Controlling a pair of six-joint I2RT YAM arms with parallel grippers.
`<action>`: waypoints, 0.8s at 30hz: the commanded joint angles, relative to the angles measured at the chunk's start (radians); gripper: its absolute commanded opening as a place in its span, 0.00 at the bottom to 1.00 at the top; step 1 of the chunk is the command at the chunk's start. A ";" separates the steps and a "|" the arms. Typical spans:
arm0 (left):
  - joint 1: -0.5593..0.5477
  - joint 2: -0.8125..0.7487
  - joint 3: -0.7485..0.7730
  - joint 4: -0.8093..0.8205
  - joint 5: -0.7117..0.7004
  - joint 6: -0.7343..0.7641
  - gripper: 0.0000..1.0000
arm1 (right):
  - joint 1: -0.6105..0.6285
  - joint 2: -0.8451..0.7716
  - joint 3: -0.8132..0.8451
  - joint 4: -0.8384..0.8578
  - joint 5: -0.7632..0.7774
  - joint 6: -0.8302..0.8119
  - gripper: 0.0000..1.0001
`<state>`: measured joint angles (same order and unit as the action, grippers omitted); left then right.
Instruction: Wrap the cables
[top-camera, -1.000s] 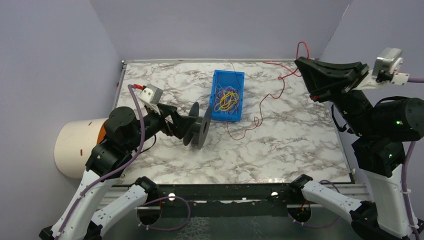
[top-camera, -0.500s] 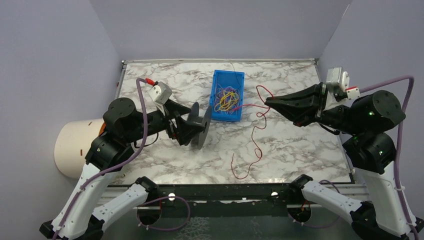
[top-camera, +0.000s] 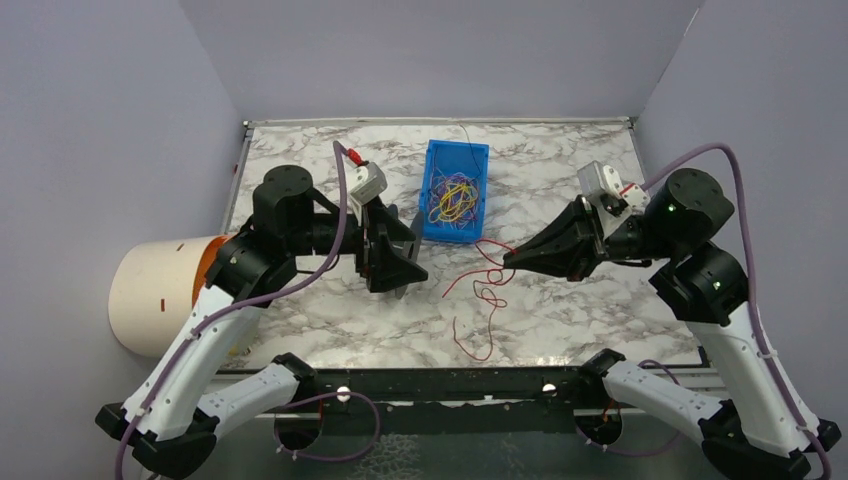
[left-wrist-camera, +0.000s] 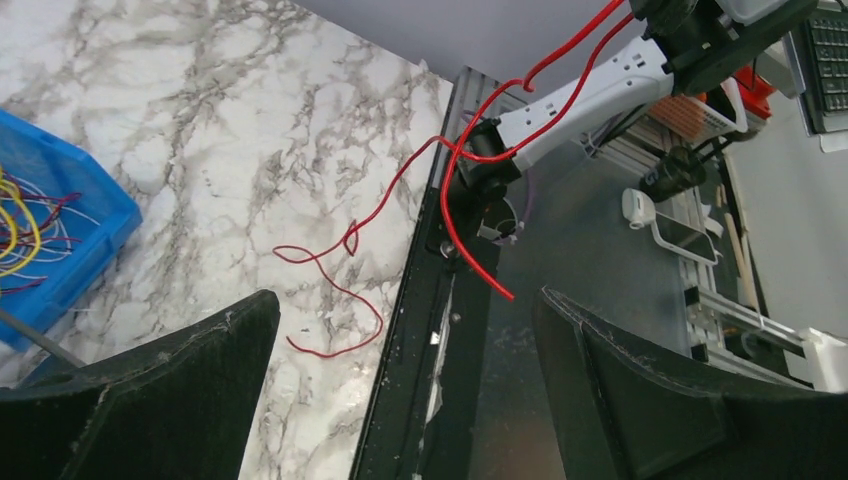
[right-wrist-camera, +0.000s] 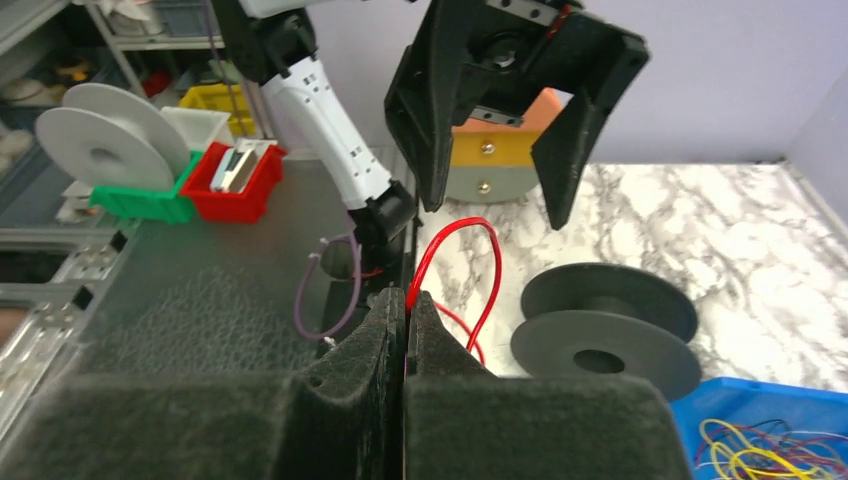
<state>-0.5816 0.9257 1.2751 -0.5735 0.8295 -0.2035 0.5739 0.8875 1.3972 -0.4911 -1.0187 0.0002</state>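
A long red cable (top-camera: 482, 292) is pinched partway along in my right gripper (top-camera: 507, 258), which is shut on it, the jaws pressed together (right-wrist-camera: 405, 300). From there it droops in loops onto the marble and trails toward the front edge (left-wrist-camera: 330, 262). More cables (top-camera: 452, 200), yellow, red and purple, lie tangled in a blue bin (top-camera: 433, 160). My left gripper (top-camera: 395, 255) stands open and empty (left-wrist-camera: 400, 300), facing the right one from the left. A black spool (right-wrist-camera: 600, 330) rests on the table below it (right-wrist-camera: 495, 205).
A white and orange cylinder (top-camera: 160, 295) sits off the table's left edge. A black front rail (top-camera: 450, 380) runs along the near side. Purple walls close in the back and sides.
My right arm swung down from the back right to mid-table, dragging the red cable with it. My left arm shifted right, its fingers now pointing at the right gripper.
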 joint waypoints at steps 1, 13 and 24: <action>0.004 0.031 0.001 0.002 0.141 0.027 0.99 | 0.000 0.013 -0.040 0.094 -0.113 0.059 0.01; -0.046 0.119 -0.079 0.015 0.203 0.027 0.92 | 0.000 0.104 -0.061 0.186 -0.174 0.082 0.01; -0.154 0.185 -0.084 0.014 0.090 0.033 0.69 | 0.001 0.147 -0.060 0.195 -0.171 0.038 0.01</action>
<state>-0.7292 1.1122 1.1870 -0.5735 0.9546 -0.1902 0.5739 1.0382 1.3354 -0.3222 -1.1664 0.0597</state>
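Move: The red cable's short free end dangles about 5 cm to the right of the left hand, some 4 cm back and roughly 8 cm below it. From the right hand, which already pinches the cable, that end is about 7 cm left, level fore-and-aft and 14 cm down. The dark reel stands some 12 cm ahead of the left hand, 5 cm left and 28 cm below; the blue box lies about 29 cm ahead, 8 cm right and 36 cm below. The red cable's free end is what the left hand goes for: it sinks about 7 cm while reaching some 4 cm right and a little back, swinging roughly 15 degrees clockwise, its wide-open fingers starting to close around the end without yet pinching it. The right hand keeps its pinch and carries the cable about 5 cm left, forward and down. ##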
